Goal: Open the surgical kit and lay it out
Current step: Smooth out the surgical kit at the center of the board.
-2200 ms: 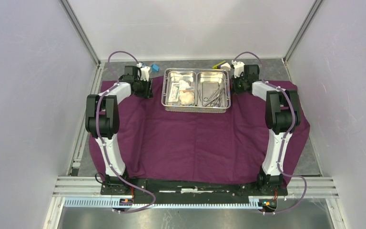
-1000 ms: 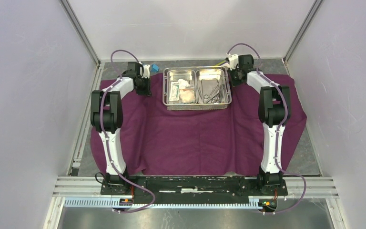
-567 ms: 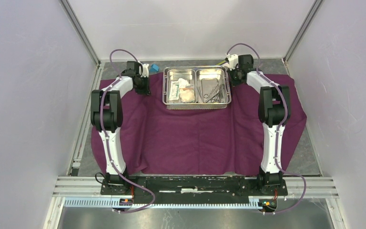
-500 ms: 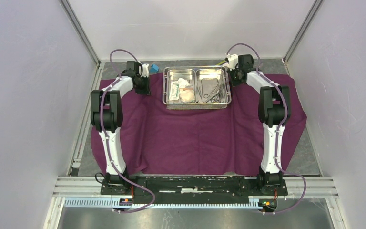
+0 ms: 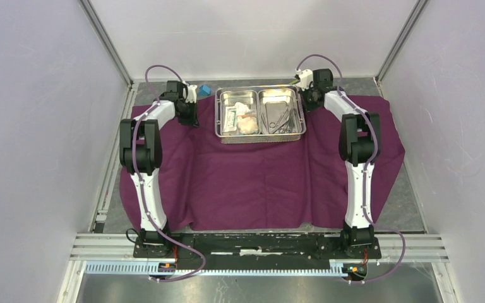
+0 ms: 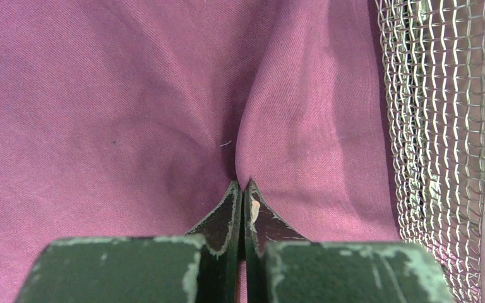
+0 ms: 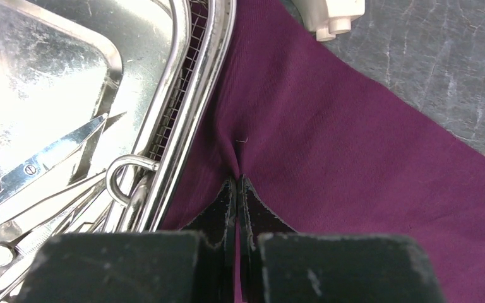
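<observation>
The dark-purple cloth (image 5: pixel 259 183) of the surgical kit lies spread over the table. On its far middle stands the two-compartment steel tray (image 5: pixel 259 135). White gauze (image 5: pixel 247 125) and a flat white packet (image 5: pixel 230 118) fill the tray's left half, and steel clamps (image 5: pixel 280 120) lie in its right half. My left gripper (image 5: pixel 189 120) is shut, pinching a raised fold of cloth (image 6: pixel 252 126) just left of the tray's mesh side (image 6: pixel 436 126). On the other side my right gripper (image 5: pixel 307 104) is shut on a fold of cloth (image 7: pixel 271 113) beside the tray rim (image 7: pixel 192 95). Scissors-like clamps (image 7: pixel 44 158) show inside.
A small blue block (image 5: pixel 206 90) sits on the grey table behind the left gripper. A white block (image 7: pixel 331 16) lies on bare grey table (image 7: pixel 429 63) past the cloth's far right edge. Enclosure walls stand close on both sides and at the back.
Both arms have pulled the pinched cloth toward the far end, carrying the tray with it. The cloth's near edge has drawn back from the arm bases. The right arm reached further in the last half second.
</observation>
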### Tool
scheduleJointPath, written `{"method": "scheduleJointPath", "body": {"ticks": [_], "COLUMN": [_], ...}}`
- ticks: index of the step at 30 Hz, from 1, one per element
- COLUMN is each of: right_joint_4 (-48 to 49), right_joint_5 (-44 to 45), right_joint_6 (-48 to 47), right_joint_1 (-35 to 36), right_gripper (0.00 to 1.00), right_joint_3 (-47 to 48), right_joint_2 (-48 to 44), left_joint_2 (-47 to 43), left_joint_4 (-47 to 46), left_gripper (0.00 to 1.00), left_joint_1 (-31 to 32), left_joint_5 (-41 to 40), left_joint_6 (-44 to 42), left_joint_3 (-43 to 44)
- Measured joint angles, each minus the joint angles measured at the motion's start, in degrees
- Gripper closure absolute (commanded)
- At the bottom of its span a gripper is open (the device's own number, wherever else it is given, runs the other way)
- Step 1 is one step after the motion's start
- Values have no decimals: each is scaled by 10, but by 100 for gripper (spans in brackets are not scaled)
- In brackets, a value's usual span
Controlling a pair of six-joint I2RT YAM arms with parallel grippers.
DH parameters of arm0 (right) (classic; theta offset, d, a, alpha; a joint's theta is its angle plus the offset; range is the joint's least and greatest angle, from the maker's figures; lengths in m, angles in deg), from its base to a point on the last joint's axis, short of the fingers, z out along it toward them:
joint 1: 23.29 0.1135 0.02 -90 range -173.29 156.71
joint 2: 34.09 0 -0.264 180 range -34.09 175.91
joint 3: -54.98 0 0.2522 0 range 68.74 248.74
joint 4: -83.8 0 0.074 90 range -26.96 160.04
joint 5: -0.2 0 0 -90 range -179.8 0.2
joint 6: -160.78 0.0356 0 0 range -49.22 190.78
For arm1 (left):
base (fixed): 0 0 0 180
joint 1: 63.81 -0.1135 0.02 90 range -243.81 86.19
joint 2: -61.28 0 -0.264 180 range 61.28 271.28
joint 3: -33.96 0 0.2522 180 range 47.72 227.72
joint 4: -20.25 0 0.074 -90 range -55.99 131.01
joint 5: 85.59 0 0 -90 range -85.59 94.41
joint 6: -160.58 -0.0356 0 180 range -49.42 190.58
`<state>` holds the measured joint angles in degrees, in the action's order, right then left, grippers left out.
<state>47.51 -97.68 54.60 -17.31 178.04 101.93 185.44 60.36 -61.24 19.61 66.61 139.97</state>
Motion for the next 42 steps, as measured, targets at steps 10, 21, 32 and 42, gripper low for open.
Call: {"method": "scheduleJointPath", "body": {"ticks": [10, 21, 32, 42], "right_joint_4": [34, 47, 47, 41], "right_joint_5": [3, 5, 5, 27], "right_joint_6": [-23, -45, -47, -56], "right_joint_1": [2, 4, 4, 2], "right_gripper": [100, 100, 97, 51], "right_joint_3": [-37, -52, -53, -61], "right_joint_2": [-15, -22, -23, -33], "left_joint_2": [6, 21, 28, 27], "left_joint_4": [11, 34, 43, 62], "left_gripper": [98, 98, 94, 39], "left_joint_1": [0, 0, 0, -11], "left_joint_5": [3, 3, 1, -24], "left_joint_6": [-10, -29, -45, -71], "left_joint_3": [10, 40, 54, 64]}}
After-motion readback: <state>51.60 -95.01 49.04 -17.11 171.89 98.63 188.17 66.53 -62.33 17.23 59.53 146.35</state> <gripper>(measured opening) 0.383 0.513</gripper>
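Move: The pinched cloth fold beside the tray sits right at the left fingertips, about 1 cm below the hand point. From there the tray's middle is roughly 28 cm to the right and 4 cm ahead, and the blue block some 18 cm ahead and 3 cm right. The fold in the right fingers is likewise straight below, about 1 cm. From that hand the tray's middle is about 22 cm left and 3 cm back, the white block around 12 cm ahead and 3 cm left. The cloth folds on either side of the tray stay pinched at first: the left hand eases its own forward by about 1 cm, the right holds nearly still, turning slightly. Then both grippers let go, the left opening about halfway as it shifts some 2 cm left, the right opening a little over a third as it moves about 1 cm right, both staying low over the cloth. ##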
